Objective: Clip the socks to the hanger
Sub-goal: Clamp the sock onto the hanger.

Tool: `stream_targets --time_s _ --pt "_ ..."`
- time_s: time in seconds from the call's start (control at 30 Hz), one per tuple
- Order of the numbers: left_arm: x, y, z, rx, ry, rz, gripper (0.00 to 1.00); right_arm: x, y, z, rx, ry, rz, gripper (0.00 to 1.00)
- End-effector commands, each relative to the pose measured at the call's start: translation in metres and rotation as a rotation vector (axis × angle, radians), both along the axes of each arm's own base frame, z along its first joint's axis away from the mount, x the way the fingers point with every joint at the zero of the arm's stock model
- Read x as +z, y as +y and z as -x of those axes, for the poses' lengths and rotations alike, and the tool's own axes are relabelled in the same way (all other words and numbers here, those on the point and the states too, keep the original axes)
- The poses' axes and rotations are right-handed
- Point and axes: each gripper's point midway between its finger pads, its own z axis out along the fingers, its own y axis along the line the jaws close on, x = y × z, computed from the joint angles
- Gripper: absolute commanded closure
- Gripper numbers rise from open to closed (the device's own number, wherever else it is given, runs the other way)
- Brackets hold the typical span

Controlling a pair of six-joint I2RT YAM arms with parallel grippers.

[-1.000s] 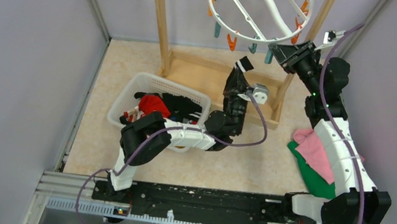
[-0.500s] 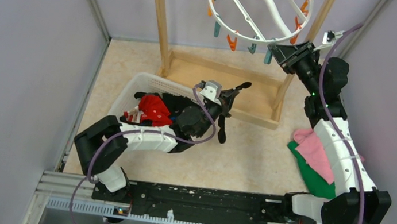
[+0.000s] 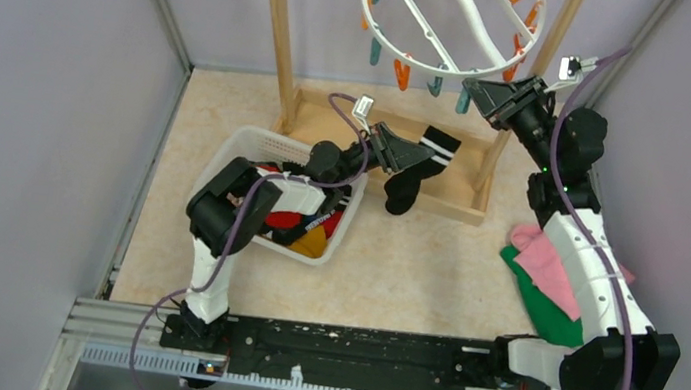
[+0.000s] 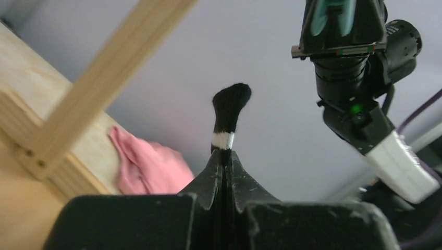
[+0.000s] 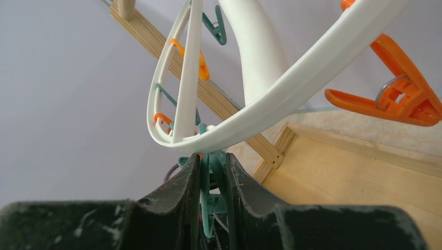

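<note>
A black sock with white stripes (image 3: 423, 162) hangs in the air over the wooden base, its cuff pinched in my left gripper (image 3: 398, 150), which is shut on it. In the left wrist view the sock (image 4: 229, 109) sticks up from between the closed fingers (image 4: 222, 156). The white ring hanger (image 3: 410, 60) hangs above, with orange and teal pegs. My right gripper (image 3: 477, 94) sits at the ring's near rim (image 5: 271, 114), shut on a teal peg (image 5: 211, 194). More socks, a red one (image 3: 284, 218) and a yellow-orange one (image 3: 313, 242), lie in the basket.
The white mesh basket (image 3: 226, 154) stands left of centre under my left arm. A wooden rack frame (image 3: 279, 25) and its base (image 3: 454, 184) carry the hanger. Pink (image 3: 546, 264) and green (image 3: 550, 315) cloths lie under the right arm. Grey walls close both sides.
My left arm has swung its elbow back over the basket, and the striped sock now hangs in full view over the wooden base. The right gripper has stayed on the teal peg.
</note>
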Motion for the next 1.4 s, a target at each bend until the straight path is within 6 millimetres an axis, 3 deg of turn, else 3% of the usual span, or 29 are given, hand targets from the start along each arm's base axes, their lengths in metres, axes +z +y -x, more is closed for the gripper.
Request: stream_targets --time_s 0.0,0.37,0.63,0.97,1.37 --pt "0.059 0.007 0.066 -0.431 -0.069 0.215 1.00 0.018 0.006 0.017 0.054 -0.108 0.012 1.00" --pt "0.082 0.002 0.057 -0.629 -0.041 0.204 1.00 0.020 0.011 0.022 0.096 -0.165 0.039 1.00" --pt "0.085 0.009 0.048 -0.622 -0.028 0.214 1.00 0.030 0.003 0.020 0.053 -0.265 0.118 1.00" --pt "0.102 0.013 0.043 -0.606 -0.058 0.257 1.00 0.016 0.001 0.014 0.034 -0.223 0.146 1.00" --pt "0.113 0.016 0.043 -0.605 -0.060 0.287 1.00 0.013 0.000 0.012 0.027 -0.217 0.146 1.00"
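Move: The left hand grips the black sock just below its striped cuff. The teal clip it is taken to, pinched by the right fingers, lies about 4 cm ahead of it, 6 cm to its right and 11 cm up. The next teal clip hangs about 5 cm left of that clip and 1 cm farther out, and an orange clip some 11 cm left of it and 2 cm farther out, at the same height. The pinched clip sits right at the right hand's point, about 1 cm below it. The left hand keeps its grip on the sock and first swings about 3 cm to its right and a little back, then rises towards the teal clip in the right fingers, quickly at first and finally creeping, some 7 cm in all, while the wrist turns about 30 degrees clockwise and the fingers come to point straight right and more steeply up, lifting the striped cuff close under the clip. The right hand keeps the clip pinched at the ring, shifting only about a centimetre back and up and tipping its fingers up by some 10 degrees. ##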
